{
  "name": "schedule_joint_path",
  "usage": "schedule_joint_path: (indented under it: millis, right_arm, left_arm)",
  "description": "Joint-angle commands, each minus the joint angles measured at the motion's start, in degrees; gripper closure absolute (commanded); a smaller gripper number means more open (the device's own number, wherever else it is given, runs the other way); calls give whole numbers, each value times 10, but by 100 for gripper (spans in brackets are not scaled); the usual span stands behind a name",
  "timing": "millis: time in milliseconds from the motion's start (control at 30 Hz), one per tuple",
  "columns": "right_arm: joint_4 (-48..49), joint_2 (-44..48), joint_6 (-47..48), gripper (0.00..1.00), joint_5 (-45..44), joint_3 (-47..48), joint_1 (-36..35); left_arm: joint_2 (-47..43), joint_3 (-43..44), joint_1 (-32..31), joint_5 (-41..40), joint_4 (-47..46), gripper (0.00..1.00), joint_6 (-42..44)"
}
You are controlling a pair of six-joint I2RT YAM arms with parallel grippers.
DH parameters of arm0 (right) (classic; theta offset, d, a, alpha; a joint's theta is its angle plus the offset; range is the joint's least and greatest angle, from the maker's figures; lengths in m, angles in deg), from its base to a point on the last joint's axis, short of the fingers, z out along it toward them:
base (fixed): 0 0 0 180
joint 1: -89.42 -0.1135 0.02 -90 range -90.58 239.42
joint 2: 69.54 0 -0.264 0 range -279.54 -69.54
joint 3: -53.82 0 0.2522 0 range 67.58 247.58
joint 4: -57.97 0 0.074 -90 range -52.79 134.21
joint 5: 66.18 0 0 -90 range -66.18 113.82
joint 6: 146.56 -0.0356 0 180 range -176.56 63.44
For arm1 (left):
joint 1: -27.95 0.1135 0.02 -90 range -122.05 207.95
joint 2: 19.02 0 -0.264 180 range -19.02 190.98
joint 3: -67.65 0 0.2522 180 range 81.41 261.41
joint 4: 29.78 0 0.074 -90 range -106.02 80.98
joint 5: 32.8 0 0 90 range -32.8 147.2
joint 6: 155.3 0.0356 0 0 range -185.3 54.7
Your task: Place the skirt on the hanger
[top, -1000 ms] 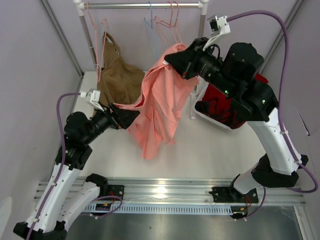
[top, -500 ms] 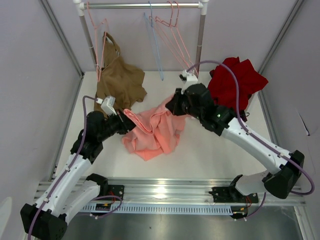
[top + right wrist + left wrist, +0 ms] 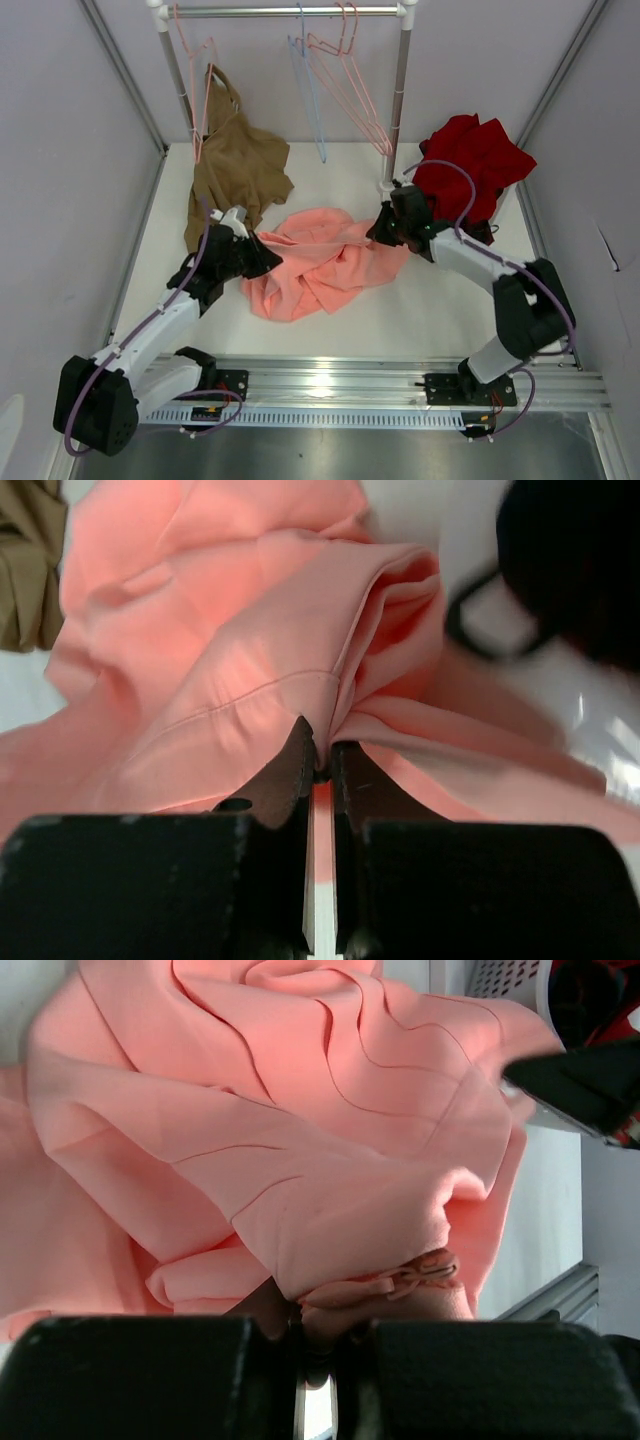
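The salmon-pink skirt point(image 3: 320, 262) lies crumpled on the white table between both arms. My left gripper point(image 3: 262, 258) is at its left edge, shut on a fold of the fabric beside a small drawstring bow point(image 3: 318, 1328). At the skirt's right edge my right gripper point(image 3: 385, 232) is also shut, pinching a gathered ridge of cloth point(image 3: 322, 768). Folds of the skirt point(image 3: 300, 1140) point(image 3: 230, 650) fill both wrist views. The light blue hanger point(image 3: 305, 90) hangs bare from the rail at the back, apart from both grippers.
Pink wire hangers point(image 3: 350, 90) hang to the right of the blue one. Another pink hanger point(image 3: 195, 80) holds a tan-brown garment point(image 3: 235, 170) at the left. A dark red garment point(image 3: 475, 160) is heaped at the right. The rack's right post point(image 3: 400, 100) stands just behind my right gripper.
The skirt, held up in the air a second ago, has come down and now lies on the table. Both arms dropped low and stretched out. The left gripper closed on the fabric.
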Motion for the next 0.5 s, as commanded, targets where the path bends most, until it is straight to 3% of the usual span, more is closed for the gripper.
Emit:
schedule_joint_path:
  millis: [0,133,200,367,467]
  right_arm:
    - [64,-89,17,100,24,96,11]
    - [30,-175,-11,100,-32,171,31]
    - [27,-184,-24,100,-71,164,34]
    - [31,-130,-62,100,-192,63,38]
    - [34,-73,-78,100,-218,16,50]
  left_arm:
    - [18,36,-5,-31,-45,100,-7]
    - [44,63,-14,-40,-57,100,-20]
    - [65,78,-24,-45,-60,100,-19]
    - [93,98,-66,-60,-62,100,-8]
    - [105,104,-81,-60,-69,100,-8]
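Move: I already hold the skirt in both hands, some 20 cm apart. Its heap on the table is centred about 9 cm right and 2 cm ahead of my left hand, 8 cm below; from my right hand, 10 cm left, 3 cm back and 8 cm down. The rack foot stands roughly 12 cm ahead and 3 cm right of my right hand, the red cloth 16 cm ahead and 20 cm right; the brown cloth lies 20 cm ahead and 9 cm left of my left. My right hand sweeps its pinched corner of the skirt about 8 cm out over the table, sinking as it goes, then eases back a little and swings right towards the red cloth's bin, turning some 15 degrees clockwise. My left hand goes along, a few centimetres forward and then about 4 cm right, rising slightly. Both grips stay shut. ##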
